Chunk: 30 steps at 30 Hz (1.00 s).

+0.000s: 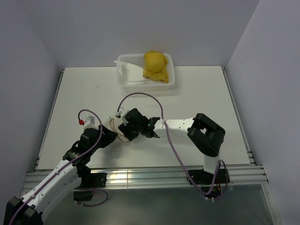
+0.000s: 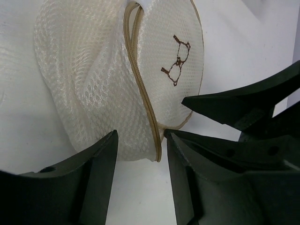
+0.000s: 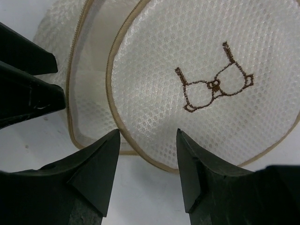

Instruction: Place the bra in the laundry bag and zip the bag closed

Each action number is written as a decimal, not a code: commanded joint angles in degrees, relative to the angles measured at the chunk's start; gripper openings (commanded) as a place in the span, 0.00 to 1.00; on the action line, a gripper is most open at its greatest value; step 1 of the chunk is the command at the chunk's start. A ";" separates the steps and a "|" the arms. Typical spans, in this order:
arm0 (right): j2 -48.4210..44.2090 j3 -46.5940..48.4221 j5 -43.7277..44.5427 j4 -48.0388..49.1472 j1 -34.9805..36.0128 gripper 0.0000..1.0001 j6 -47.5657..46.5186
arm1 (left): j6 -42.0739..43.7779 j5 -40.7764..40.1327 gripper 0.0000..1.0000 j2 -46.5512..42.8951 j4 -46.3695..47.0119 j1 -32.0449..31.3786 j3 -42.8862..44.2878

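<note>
The mustard-yellow bra (image 1: pixel 155 65) lies bunched in the white basket (image 1: pixel 123 80) at the back of the table. The white mesh laundry bag (image 2: pixel 89 70) lies on its side at the table's middle, and both grippers mostly hide it in the top view. Its zipper is open, and the disc lid (image 3: pixel 206 70) with a brown bra emblem stands away from the body. My left gripper (image 2: pixel 140 140) is open, its tips either side of the bag's lower edge. My right gripper (image 3: pixel 147 140) is open at the lid's rim. Neither grips the bag.
A white cloth piece (image 1: pixel 129 70) lies in the basket beside the bra. The two grippers (image 1: pixel 125 129) meet close together over the bag, so the right gripper's fingers (image 2: pixel 234 105) show in the left wrist view. Purple cables loop over the right arm (image 1: pixel 180 124).
</note>
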 commanded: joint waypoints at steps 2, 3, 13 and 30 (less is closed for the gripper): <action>1.82 3.34 1.69 -0.65 0.85 0.60 -1.79 | 1.12 -0.19 0.50 0.67 2.92 -0.21 -0.25; 2.08 3.60 1.78 -0.74 1.02 0.61 -1.88 | 1.21 -0.28 0.48 0.93 3.09 -0.21 -0.34; 1.91 2.64 8.36 1.19 1.64 0.23 -1.36 | 2.17 -4.59 0.08 3.04 3.71 -0.12 -1.04; -23.47 -2.28 3.98 -6.81 1.99 0.00 16.39 | 5.33 -7.93 0.00 4.27 3.27 -0.21 5.46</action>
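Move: The laundry bag's mouth lies right at both open grippers. For the left hand, its near rim sits between the fingertips, about 1 cm ahead and 1 cm below, with the logo panel's rim some 2 cm ahead, 3 cm right and 2 cm below. For the right hand, that logo panel rim is about 1 cm ahead and 2 cm below; the white basket stands roughly 33 cm ahead and 10 cm right. Down by a centimetre or two go both hands, each closing its fingers on an edge of the bag: the left on the near rim of the mouth, the right on the logo panel's rim. The shut right hand then turns upward, climbing about 13 cm while drawing a little back and right, its fingertips tilting up some 15 degrees, away from the left, which keeps its pinch and eases slightly forward and up. ##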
